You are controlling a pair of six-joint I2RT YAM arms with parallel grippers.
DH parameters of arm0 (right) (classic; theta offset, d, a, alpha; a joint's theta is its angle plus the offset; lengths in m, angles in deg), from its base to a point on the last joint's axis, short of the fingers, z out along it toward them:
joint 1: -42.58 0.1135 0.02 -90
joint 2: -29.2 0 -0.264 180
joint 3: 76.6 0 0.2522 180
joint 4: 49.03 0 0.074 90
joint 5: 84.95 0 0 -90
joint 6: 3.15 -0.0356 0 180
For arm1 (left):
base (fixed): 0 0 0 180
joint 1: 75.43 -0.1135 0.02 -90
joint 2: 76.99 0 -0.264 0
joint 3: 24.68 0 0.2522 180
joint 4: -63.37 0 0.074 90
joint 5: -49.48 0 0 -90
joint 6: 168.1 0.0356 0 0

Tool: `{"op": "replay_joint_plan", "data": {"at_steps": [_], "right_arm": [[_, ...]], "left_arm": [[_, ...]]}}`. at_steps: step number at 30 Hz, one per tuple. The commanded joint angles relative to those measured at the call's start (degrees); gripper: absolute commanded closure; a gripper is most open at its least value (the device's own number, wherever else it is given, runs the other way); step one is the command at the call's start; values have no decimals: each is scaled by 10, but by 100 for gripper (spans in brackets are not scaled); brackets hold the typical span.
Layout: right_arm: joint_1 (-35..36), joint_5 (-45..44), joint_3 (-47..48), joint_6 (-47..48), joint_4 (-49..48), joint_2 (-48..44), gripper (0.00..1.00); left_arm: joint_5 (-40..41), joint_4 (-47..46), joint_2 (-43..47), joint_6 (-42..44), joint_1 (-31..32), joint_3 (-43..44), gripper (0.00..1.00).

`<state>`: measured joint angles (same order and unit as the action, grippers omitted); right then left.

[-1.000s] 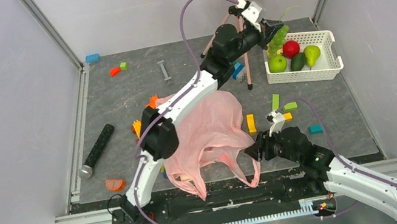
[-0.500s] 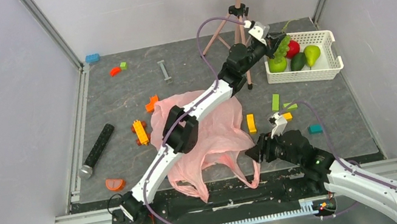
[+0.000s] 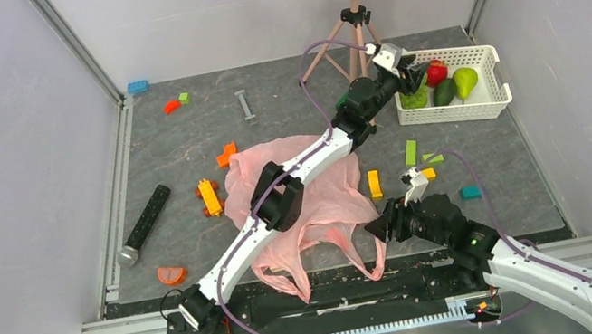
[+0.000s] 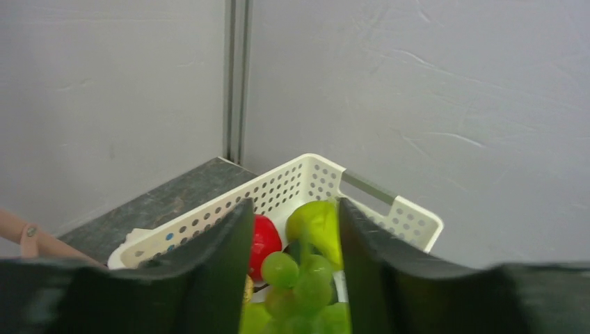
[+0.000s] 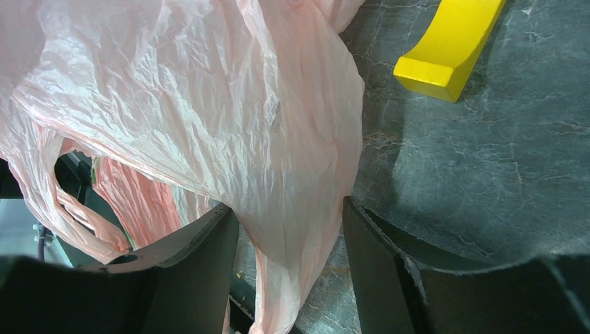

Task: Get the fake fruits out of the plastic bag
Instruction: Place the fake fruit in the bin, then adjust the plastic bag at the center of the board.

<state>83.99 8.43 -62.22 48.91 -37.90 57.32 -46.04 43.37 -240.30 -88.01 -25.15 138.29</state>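
My left gripper reaches over the far-left corner of the white lattice basket. In the left wrist view its jaws stand apart, and a blurred bunch of green grapes hangs loose between them, over the basket. A red apple and a green pear lie behind the grapes. From above, the basket holds the red apple, a green apple, an avocado and the pear. The pink plastic bag lies flat mid-table. My right gripper is open astride its edge.
Loose blocks lie around the bag: a yellow one, a green one, a teal one and an orange-yellow brick. A black cylinder lies at the left. A tripod stands just left of the basket.
The left arm stretched out and lowered the grapes to the basket, then its jaws opened off them. The right arm and the bag stayed put.
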Motion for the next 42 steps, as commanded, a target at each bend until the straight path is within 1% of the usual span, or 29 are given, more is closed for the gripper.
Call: {"op": "replay_joint_plan", "data": {"at_steps": [1,2,3,6,8,12,17,20,22,25,27,33,35,38,39,42], "right_arm": [[1,4,-35,4,-21,6,41],[1,3,-34,3,-21,6,41],[1,4,-35,3,-21,5,41],[1,4,-37,1,-21,1,41],[1,2,-37,3,-18,-3,40],[1,-1,-31,3,-13,-6,40],[1,-6,-10,15,4,-2,39],[1,-14,26,26,25,0,38],[1,-18,40,33,25,1,37],[1,-22,59,39,50,1,35],[1,-22,70,40,55,0,34],[1,-12,110,52,77,-7,29],[1,-14,131,63,97,-11,24],[1,-26,162,80,123,-17,20],[1,-29,171,85,132,-18,18],[1,-30,207,101,157,-13,16]], "left_arm": [[16,-33,-10,-15,2,29,37],[15,-32,-11,-15,3,29,32],[14,-31,-10,-16,2,28,29],[10,-31,-11,-20,2,26,23],[7,-31,-6,-22,2,24,18],[-7,-33,22,-19,2,0,1],[-17,-51,95,-18,2,-73,0],[-17,-49,142,-18,3,-111,0],[-13,-47,176,-15,3,-140,0],[-21,-47,231,-9,4,-187,0],[-23,-38,263,-12,5,-209,0],[18,14,375,-15,12,-286,0],[32,31,427,-9,14,-335,0],[52,43,506,-6,14,-423,0],[70,51,539,-6,14,-453,0],[83,108,616,7,13,-521,0]]}}
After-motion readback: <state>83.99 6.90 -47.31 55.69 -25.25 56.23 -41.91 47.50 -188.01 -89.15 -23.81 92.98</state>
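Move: The grapes hang between the left fingertips, their middle some 9 cm below and 2 cm back of the hand point. The bin's middle is about 12 cm to that hand's right, 2 cm ahead and 19 cm below. Inside, the red apple is about 8 cm right and 4 cm ahead, the green apple 2 cm right and 2 cm back. From the right hand, the bin is roughly 33 cm ahead, 25 cm right, about level. Hold the left gripper almost still over the bin's left end and spread the already part-open fingers fully, letting go of the grapes, with a dip of about 2 cm. Then lift it fast, some 23 cm, drawing back and left away from the bin with hardly any wrist turn. Late on, raise the right gripper about 7 cm beside the bag, opening it a little wider. ##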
